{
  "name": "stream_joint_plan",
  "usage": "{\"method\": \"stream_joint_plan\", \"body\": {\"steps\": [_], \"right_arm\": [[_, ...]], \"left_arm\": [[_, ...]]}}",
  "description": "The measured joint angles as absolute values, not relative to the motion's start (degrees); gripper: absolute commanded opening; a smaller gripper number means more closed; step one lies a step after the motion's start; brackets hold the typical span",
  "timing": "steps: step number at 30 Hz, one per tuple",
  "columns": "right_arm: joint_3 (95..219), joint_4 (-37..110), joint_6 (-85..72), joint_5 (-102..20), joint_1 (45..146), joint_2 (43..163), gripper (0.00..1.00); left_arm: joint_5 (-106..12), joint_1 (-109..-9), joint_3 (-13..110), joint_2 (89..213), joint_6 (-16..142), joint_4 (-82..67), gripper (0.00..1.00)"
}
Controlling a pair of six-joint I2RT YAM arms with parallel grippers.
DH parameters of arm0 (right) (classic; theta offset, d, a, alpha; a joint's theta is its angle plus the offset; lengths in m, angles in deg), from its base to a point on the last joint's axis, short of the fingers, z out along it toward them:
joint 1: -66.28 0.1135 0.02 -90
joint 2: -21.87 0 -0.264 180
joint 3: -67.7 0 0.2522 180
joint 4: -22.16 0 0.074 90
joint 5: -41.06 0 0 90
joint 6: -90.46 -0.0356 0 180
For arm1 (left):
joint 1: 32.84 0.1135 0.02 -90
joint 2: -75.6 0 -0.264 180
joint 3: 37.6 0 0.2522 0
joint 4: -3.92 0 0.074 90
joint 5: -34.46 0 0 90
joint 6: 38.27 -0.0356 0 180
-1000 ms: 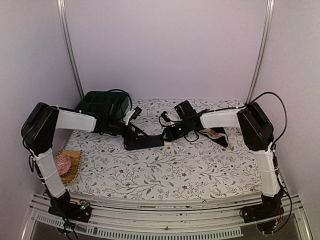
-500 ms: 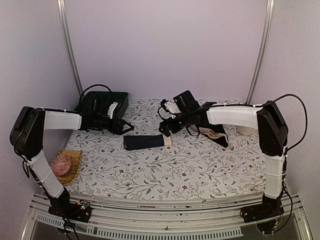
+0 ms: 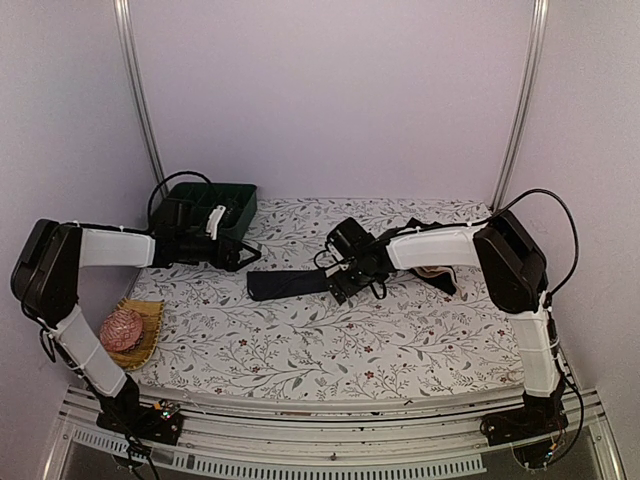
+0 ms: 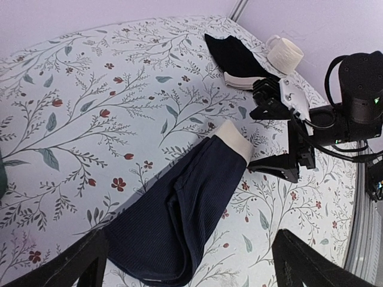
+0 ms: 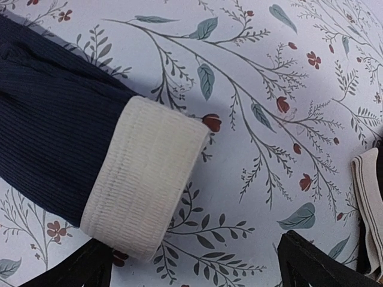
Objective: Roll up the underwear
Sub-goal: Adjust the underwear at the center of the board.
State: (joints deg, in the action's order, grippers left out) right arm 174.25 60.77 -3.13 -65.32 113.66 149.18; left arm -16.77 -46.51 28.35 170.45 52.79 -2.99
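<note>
A dark navy underwear lies folded lengthwise in mid-table, its cream ribbed waistband at the right end. In the left wrist view the navy underwear fills the space between my spread fingers. My left gripper is open just left of the garment and touches nothing. My right gripper is open, low over the cloth, beside the waistband. The waistband's lower corner reaches toward its left finger; the rest of the gap shows bare table. More underwear, black and cream, lies piled behind the right arm.
A dark green compartment tray stands at the back left, close behind my left wrist. A pink knitted ball rests on a woven dish at the left edge. A white cylinder sits near the far right pile.
The right gripper let go of the navy underwear. The left arm pulled back toward the tray. The right one rose, then came down again beside the waistband, jaws wide.
</note>
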Motion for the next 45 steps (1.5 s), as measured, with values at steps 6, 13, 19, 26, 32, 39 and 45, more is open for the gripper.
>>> {"method": "stream_joint_plan", "body": {"steps": [6,13,19,26,32,39,45], "right_arm": [[175.4,62.4,-4.2,-69.8,113.9,149.4,0.99],[177.0,63.0,-3.2,-72.4,113.8,150.2,0.99],[185.6,62.3,-1.7,-72.4,113.1,156.7,0.99],[192.1,62.8,-2.3,-72.5,108.8,160.8,0.99],[189.1,62.5,-3.3,-72.4,105.7,158.9,0.99],[175.6,63.1,-4.3,-71.7,107.1,145.2,0.99],[167.6,61.4,-5.8,-71.6,108.4,133.0,0.99]], "left_arm": [[-16.7,-46.1,28.0,170.5,52.9,-2.4,0.98],[-16.8,-46.0,28.0,170.5,53.1,-2.0,0.98],[-19.4,-46.0,29.6,172.7,52.8,-3.5,0.99],[-21.9,-46.0,34.2,179.7,52.6,-6.8,0.98],[-24.2,-46.0,35.8,182.6,52.6,-9.9,0.98],[-23.3,-47.2,37.7,184.9,51.3,-12.7,0.98],[-21.8,-50.6,39.1,187.7,49.7,-16.2,0.98]]}}
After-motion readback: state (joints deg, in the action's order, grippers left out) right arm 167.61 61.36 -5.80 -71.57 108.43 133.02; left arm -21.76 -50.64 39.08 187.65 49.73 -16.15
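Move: The navy underwear lies as a folded strip running left to right. Its middle is about 9 cm right of the left hand, 1 cm ahead and 12 cm lower; the green box stands some 19 cm ahead and 10 cm left of that hand. From the right hand, that middle is roughly 10 cm left, 1 cm ahead and 2 cm lower. The pale waistband is only about 2 cm ahead and 2 cm left of the right hand; the black underwear lies around 10 cm ahead and 22 cm right of it. The waistband end of the underwear is pushed forward by the open right hand, which sweeps low over the board about 10 cm, then draws back while moving right and rises some 10 cm clear. The left hand, fingers still wide open, sinks 10 cm to the strip's left end, first easing forward, then back and slightly right, its fingers tipping down. ##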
